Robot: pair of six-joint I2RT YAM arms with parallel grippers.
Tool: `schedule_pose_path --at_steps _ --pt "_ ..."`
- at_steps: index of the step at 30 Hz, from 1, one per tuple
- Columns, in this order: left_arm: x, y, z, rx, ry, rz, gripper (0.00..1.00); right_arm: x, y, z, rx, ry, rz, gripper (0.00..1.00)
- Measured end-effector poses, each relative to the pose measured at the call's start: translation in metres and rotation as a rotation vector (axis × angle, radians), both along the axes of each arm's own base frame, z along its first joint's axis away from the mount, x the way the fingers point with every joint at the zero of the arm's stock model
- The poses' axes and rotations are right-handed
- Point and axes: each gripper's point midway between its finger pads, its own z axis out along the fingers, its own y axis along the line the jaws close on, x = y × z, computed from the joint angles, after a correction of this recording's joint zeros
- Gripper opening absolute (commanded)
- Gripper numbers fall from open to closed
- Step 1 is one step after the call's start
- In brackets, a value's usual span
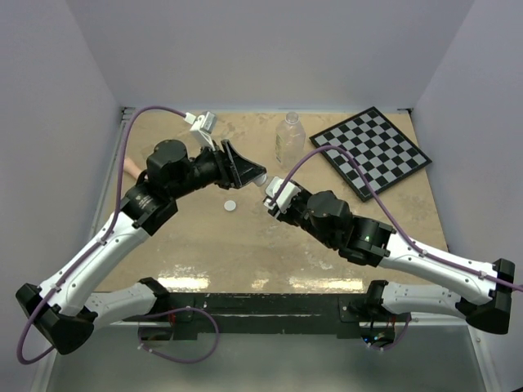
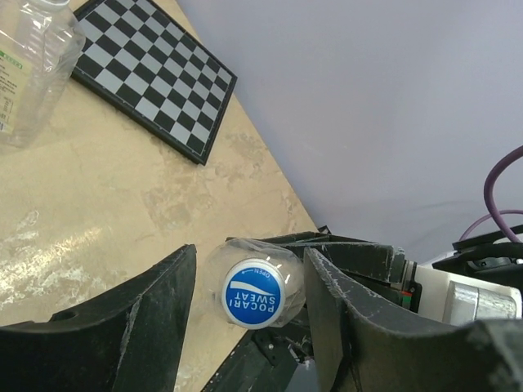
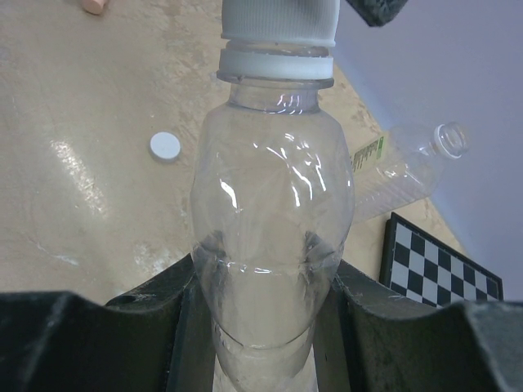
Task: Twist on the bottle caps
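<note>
My right gripper (image 3: 265, 273) is shut on the body of the small clear bottle (image 3: 274, 196), which it holds off the table with its neck towards the left arm. A blue-topped cap (image 2: 254, 292) sits on that neck. My left gripper (image 2: 252, 255) stands open around this cap, with a gap on each side between cap and fingers (image 2: 155, 314). From above, the two grippers (image 1: 253, 174) (image 1: 274, 194) meet over the table's middle. The white cap (image 1: 231, 206) lies loose on the table nearby. The tall clear bottle (image 1: 289, 137) stands uncapped at the back.
A black-and-white checkerboard (image 1: 369, 151) lies at the back right, next to the tall bottle. A pink stick (image 3: 94, 6) lies at the left, partly behind my left arm. Grey walls close the table in on three sides.
</note>
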Motion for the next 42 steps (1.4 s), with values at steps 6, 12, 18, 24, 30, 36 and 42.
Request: schedule_pose_path --at_steps 6,12,18,24,30,36,42 --pt "0.001 -0.003 -0.007 0.013 0.019 -0.014 0.47 0.0 0.001 -0.001 -0.005 0.0 -0.002 0.0" --pt "-0.002 -0.005 -0.01 0.019 0.028 -0.031 0.28 0.001 0.001 -0.004 -0.014 0.001 -0.01 0.0" --pt "-0.005 -0.006 -0.01 0.031 0.01 -0.058 0.0 0.0 0.001 -0.004 -0.012 0.005 -0.005 0.0" --pt "-0.019 -0.009 -0.004 0.081 -0.125 -0.174 0.0 -0.014 0.002 0.001 0.009 0.024 0.077 0.0" --pt "-0.055 -0.011 0.013 0.147 -0.447 -0.418 0.0 -0.041 0.012 0.009 0.055 0.061 0.254 0.0" --pt "-0.095 -0.004 0.014 0.201 -0.883 -0.651 0.0 -0.069 0.027 0.004 0.06 0.123 0.434 0.0" --pt "-0.113 -0.003 0.005 0.252 -1.228 -0.808 0.0 -0.09 0.032 -0.007 0.038 0.183 0.546 0.0"
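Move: The blue cap already sits on the bottle mouth between my open left fingers, about 1 cm right of and 1 cm below that hand. The bottle's middle, in my right grip, is some 6 cm right and 9 cm below, 1 cm nearer me. From my right hand the cap is about 1 cm ahead, 5 cm left and 8 cm up. From my left hand, the loose white cap on the table is roughly 9 cm ahead, 9 cm left and 35 cm below; the tall bottle is 28 cm ahead, 9 cm right, 24 cm below. I close my left fingers on the blue cap and roll that wrist clockwise as seen looking along its fingers at the cap, while drawing the hand back about 11 cm and swinging its fingers round to point right. Late on, those fingers shut completely, off the cap. My right hand keeps its grip on the bottle, moving back about 9 cm and some 3 cm left, turning roughly 30 degrees counter-clockwise. ##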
